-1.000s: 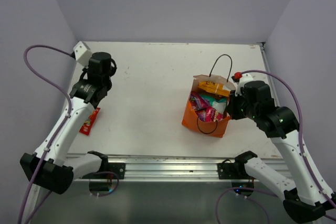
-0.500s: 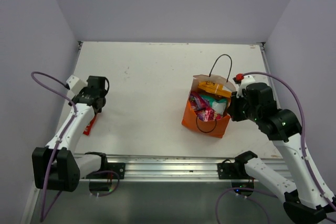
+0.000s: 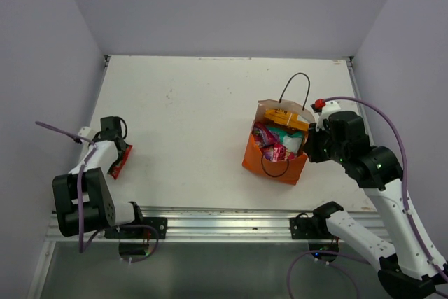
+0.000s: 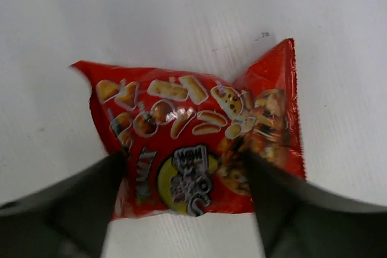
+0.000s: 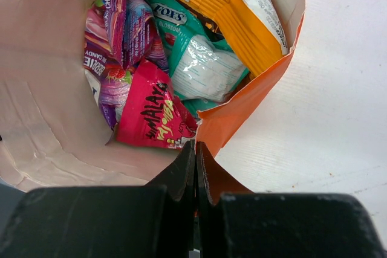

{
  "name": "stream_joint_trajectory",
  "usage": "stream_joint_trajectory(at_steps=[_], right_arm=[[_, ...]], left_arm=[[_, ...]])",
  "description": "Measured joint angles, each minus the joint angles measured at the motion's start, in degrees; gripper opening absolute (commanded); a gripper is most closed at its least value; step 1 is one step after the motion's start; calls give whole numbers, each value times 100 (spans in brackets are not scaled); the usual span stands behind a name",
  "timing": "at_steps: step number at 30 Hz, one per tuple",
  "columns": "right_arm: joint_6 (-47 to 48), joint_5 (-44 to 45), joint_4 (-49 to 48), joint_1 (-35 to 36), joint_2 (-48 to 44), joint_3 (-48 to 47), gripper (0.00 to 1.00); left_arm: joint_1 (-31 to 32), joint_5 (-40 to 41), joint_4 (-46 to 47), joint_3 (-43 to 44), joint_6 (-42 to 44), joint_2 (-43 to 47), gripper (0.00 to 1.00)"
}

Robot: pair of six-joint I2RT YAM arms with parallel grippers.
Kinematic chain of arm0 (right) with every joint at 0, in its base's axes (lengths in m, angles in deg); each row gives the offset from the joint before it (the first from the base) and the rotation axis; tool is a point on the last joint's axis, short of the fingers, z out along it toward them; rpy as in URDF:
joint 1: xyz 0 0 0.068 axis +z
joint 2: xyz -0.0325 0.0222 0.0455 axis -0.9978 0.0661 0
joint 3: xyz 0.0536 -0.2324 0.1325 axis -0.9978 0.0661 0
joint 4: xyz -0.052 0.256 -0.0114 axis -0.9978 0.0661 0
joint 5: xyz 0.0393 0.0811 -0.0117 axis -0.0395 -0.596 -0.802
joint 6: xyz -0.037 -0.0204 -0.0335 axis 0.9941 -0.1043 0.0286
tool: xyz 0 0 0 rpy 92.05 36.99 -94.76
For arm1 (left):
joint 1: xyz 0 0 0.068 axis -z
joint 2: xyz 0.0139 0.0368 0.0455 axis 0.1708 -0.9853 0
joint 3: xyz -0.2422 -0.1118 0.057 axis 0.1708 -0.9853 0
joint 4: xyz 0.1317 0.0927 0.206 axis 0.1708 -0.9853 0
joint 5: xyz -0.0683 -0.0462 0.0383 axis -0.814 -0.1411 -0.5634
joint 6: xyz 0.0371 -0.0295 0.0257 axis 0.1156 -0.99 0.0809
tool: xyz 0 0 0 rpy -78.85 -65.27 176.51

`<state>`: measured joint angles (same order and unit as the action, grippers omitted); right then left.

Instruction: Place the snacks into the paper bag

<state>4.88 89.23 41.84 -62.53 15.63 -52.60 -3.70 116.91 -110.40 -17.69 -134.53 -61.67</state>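
Note:
The orange paper bag (image 3: 269,162) stands open at the right of the table, with black cord handles. Several snacks lie inside: a pink packet (image 5: 151,113), a teal one (image 5: 199,58), an orange-yellow one (image 5: 224,4) and purple ones (image 5: 121,34). My right gripper (image 5: 195,149) is shut on the bag's near wall (image 5: 224,122) and holds it; in the top view it (image 3: 309,146) is at the bag's right side. A small red snack packet (image 4: 193,137) lies flat at the table's left (image 3: 120,162). My left gripper (image 4: 184,176) is open, low over this packet, one finger on each side.
The white table (image 3: 203,103) has a metal rail (image 3: 224,222) along its near edge. Purple cables loop off both arms. The walls stand close on the left and right.
My left arm has swung from the back left down toward the near left and lowered over the red packet. The right arm and the bag have not moved.

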Motion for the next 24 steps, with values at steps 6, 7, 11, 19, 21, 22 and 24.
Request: stream_joint_trajectory(at_steps=[6,7,11,19,21,22,24], right_arm=[[0,2,0,0,24,-2,0],[0,2,-2,0,26,0,0],[0,0,-4,0,57,0,0],[0,-4,-44,0,125,-2,0],[0,-4,-46,0,125,-2,0],[0,-4,-46,0,125,-2,0],[0,-22,-46,0,127,-2,0]], left_arm=[[4,-125,651,151,118,-59,0],[2,-175,645,151,136,-50,0],[22,-549,417,262,306,232,0],[1554,-1539,516,2140,636,1161,0],[1982,-2039,804,2603,723,1147,0],[2210,-2247,949,2813,809,1036,0],[2776,-2581,1158,3300,1040,702,0]])
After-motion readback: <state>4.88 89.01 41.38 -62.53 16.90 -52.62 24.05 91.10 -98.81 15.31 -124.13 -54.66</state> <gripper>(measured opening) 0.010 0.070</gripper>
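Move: Lying flat just under the left hand's open fingers is the last red snack packet, its middle barely 1 cm ahead, 1 cm left and some 2 cm below. No other snack is near it. The paper bag stands about 60 cm to the hand's right, level with it fore and aft, its middle roughly 9 cm higher. From the right hand, the packet lies about 65 cm left, 5 cm farther out and 24 cm below. Closing almost at once, the left fingers pinch the middle of the packet; after a short push forward the arm sweeps it up about 30 cm, also some 23 cm right and 15 cm forward, towards the bag. The wrist swings clockwise and tips its fingers up, roughly 50 degrees each. The right hand stays put, still pinching the bag's rim. ##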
